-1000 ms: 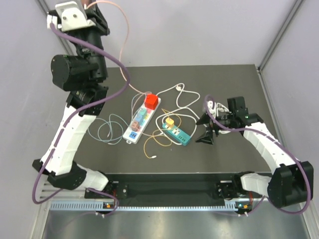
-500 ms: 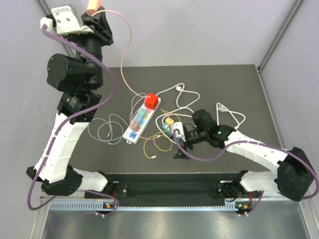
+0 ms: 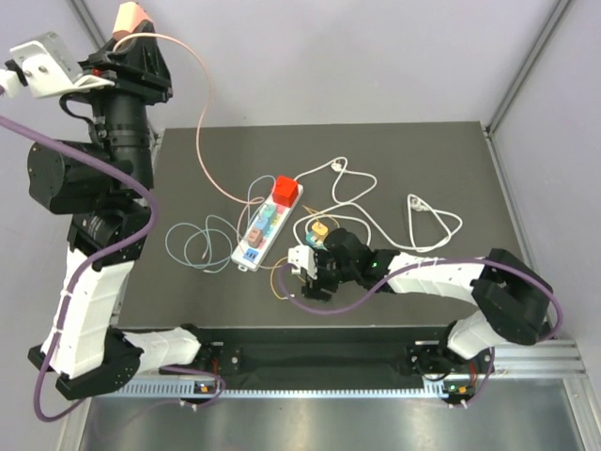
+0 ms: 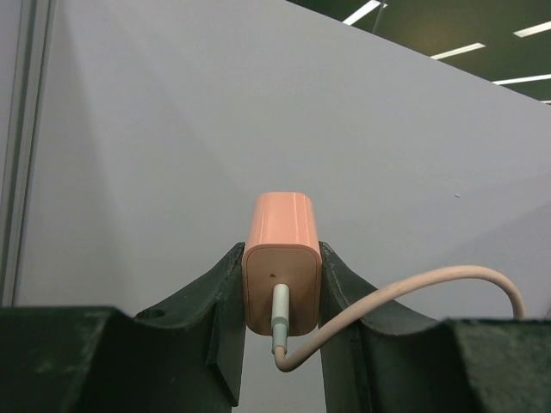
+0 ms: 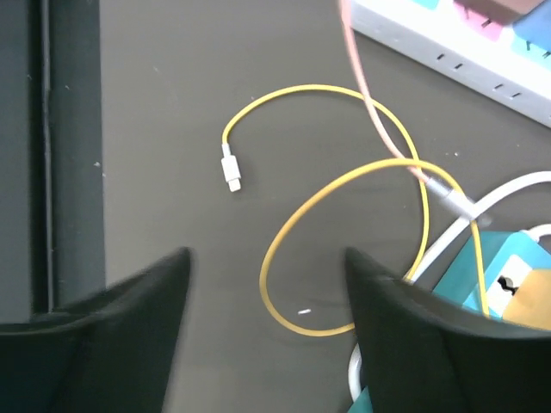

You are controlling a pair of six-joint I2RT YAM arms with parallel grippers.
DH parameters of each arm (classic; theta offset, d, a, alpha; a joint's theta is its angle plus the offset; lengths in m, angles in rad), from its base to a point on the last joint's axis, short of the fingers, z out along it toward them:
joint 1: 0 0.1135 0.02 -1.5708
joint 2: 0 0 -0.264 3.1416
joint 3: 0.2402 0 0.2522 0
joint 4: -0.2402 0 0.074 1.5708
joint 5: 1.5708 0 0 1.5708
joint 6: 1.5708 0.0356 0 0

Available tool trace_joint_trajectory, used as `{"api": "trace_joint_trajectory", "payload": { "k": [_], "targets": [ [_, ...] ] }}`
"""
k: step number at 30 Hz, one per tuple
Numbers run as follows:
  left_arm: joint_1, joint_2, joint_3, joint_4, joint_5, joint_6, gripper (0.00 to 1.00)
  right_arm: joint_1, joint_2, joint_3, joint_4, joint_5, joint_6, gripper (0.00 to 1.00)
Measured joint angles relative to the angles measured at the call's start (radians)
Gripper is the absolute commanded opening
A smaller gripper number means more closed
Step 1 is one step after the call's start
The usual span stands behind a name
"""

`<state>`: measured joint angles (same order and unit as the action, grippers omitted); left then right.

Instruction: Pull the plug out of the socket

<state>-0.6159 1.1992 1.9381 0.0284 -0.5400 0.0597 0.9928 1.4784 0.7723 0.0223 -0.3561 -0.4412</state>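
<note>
My left gripper (image 4: 282, 249) is shut on a pink plug (image 4: 282, 267) and holds it high above the table's far left corner, facing the grey wall. In the top view the plug (image 3: 131, 14) trails a pink cable (image 3: 202, 141) down towards the white socket strip (image 3: 258, 235), which still carries a red plug (image 3: 286, 191). My right gripper (image 5: 267, 254) hangs open and empty over a loop of yellow cable (image 5: 344, 172), low above the table in front of the strip, seen in the top view as the right gripper (image 3: 315, 287).
A teal socket strip (image 5: 491, 267) with a yellow plug (image 3: 319, 228) lies just right of my right gripper, partly under the arm. A white cable (image 3: 432, 221) loops at the right, a grey-green one (image 3: 197, 246) at the left. The table's near edge (image 5: 69, 172) is close.
The left arm has shifted slightly to the left with the pink plug. The right arm has swept from the table's right side to the yellow cable, its jaws narrowing somewhat.
</note>
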Motion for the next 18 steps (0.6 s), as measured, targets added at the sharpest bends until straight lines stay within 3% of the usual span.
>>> {"api": "trace_joint_trajectory", "payload": {
  "k": [7,10,11,13,18],
  "targets": [
    [0.0,-0.004,-0.039,-0.023,-0.003,-0.006,0.0,0.013,0.07,0.002,0.014,0.016,0.024,0.37],
    [0.0,-0.007,-0.054,-0.037,-0.003,-0.006,0.0,0.014,0.098,0.004,0.013,0.016,0.034,0.21],
    [0.0,-0.011,-0.06,-0.038,-0.004,-0.006,0.0,0.014,0.103,0.009,0.008,0.016,0.037,0.09],
    [0.0,-0.022,-0.079,-0.04,-0.004,-0.006,0.0,0.014,0.101,0.016,0.006,0.017,0.04,0.0],
    [0.0,-0.076,-0.154,-0.056,-0.003,-0.006,0.0,-0.065,0.04,0.083,-0.116,-0.079,0.019,0.0]
  ]
}}
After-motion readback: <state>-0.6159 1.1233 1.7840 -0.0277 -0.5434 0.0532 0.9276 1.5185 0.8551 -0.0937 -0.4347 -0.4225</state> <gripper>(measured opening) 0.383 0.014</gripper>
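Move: The yellow cable's loop passes between the right gripper's open fingers, roughly 3 cm straight below it. Its metal tip lies on the table some 5 cm to the left, 3 cm back and 5 cm down; the teal socket sits about 7 cm ahead and 6 cm right, 4 cm down, and the white power strip's middle about 13 cm ahead and 9 cm left, 4 cm down. From the left gripper, high up with the pink plug, the loop is some 17 cm right, 5 cm back and over 60 cm below. Dip the right gripper about 3 cm straight down onto the yellow cable's loop, shutting the fingers fully on the way to pinch it, then lift back up some 3.5 cm with a little forward. Meanwhile lower the left gripper roughly 4.5 cm, tipping the fingers slightly down and keeping hold of the pink plug. ##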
